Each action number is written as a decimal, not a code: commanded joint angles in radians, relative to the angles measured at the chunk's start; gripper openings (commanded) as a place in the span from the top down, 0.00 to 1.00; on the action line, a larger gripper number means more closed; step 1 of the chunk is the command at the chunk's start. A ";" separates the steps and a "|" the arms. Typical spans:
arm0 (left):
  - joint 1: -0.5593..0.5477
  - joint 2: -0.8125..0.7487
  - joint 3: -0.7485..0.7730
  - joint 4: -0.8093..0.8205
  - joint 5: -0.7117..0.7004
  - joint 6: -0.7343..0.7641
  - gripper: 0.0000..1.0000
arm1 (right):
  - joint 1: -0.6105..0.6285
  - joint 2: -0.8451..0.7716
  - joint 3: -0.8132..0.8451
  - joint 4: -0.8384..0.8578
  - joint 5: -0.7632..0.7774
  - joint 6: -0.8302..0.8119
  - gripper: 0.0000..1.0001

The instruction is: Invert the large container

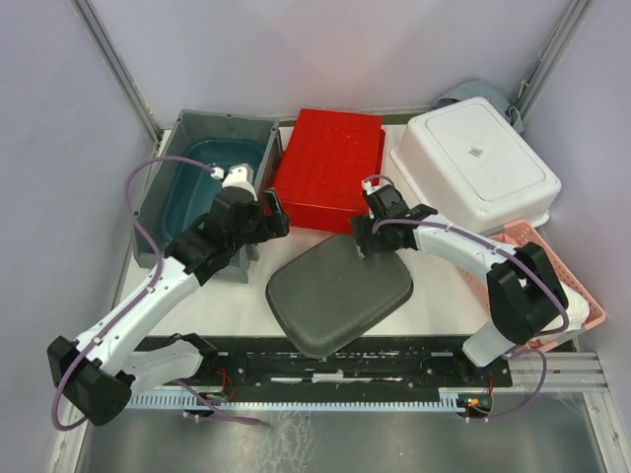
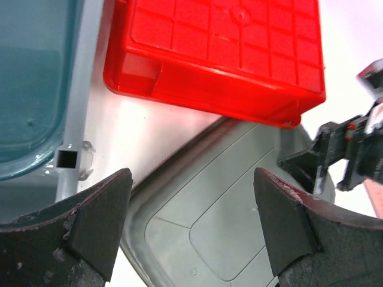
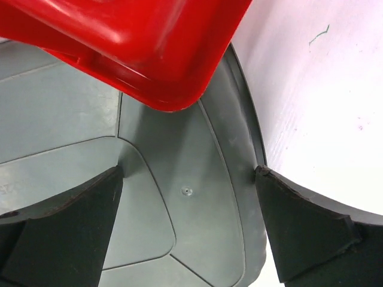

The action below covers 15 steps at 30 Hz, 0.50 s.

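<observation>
The large container is dark grey and lies in the middle of the table, its flat moulded underside facing up. Its far edge reaches the red crate. My left gripper hovers over its far left corner, open with nothing between the fingers; in the left wrist view the grey underside fills the gap of the left gripper. My right gripper stands open over the far right corner. In the right wrist view one fingertip of the right gripper sits at the container's rim.
An upturned red crate sits at the back centre. A grey bin with a teal tub inside stands back left. An upturned white tub is back right, and a pink basket is on the right.
</observation>
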 commanded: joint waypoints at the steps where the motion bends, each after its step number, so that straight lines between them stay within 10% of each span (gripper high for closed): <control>1: -0.002 0.058 0.060 0.040 0.100 0.081 0.11 | -0.008 -0.081 -0.112 -0.044 0.054 0.051 0.01; 15: -0.003 0.170 0.110 0.085 0.195 0.120 0.10 | -0.013 -0.342 -0.096 -0.288 0.131 0.154 0.01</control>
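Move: The grey lid lies flat below the open right gripper, its middle about 10 cm back, 4 cm left and some 4 cm below. The upside-down red container stands about 15 cm ahead and 7 cm left of that gripper, the upturned white container some 18 cm ahead and 22 cm right. From the left gripper, the grey lid's middle is roughly 14 cm right, 9 cm back and 20 cm below. Draw the open right gripper about 10 cm diagonally back and right, away from the red container's near right corner, low over the grey lid to its right-hand corner, turning about 10 degrees clockwise and rising only slightly. Meanwhile bring the open left gripper 4 cm right and a little down towards the lid, sinking first, with a similar clockwise turn. ##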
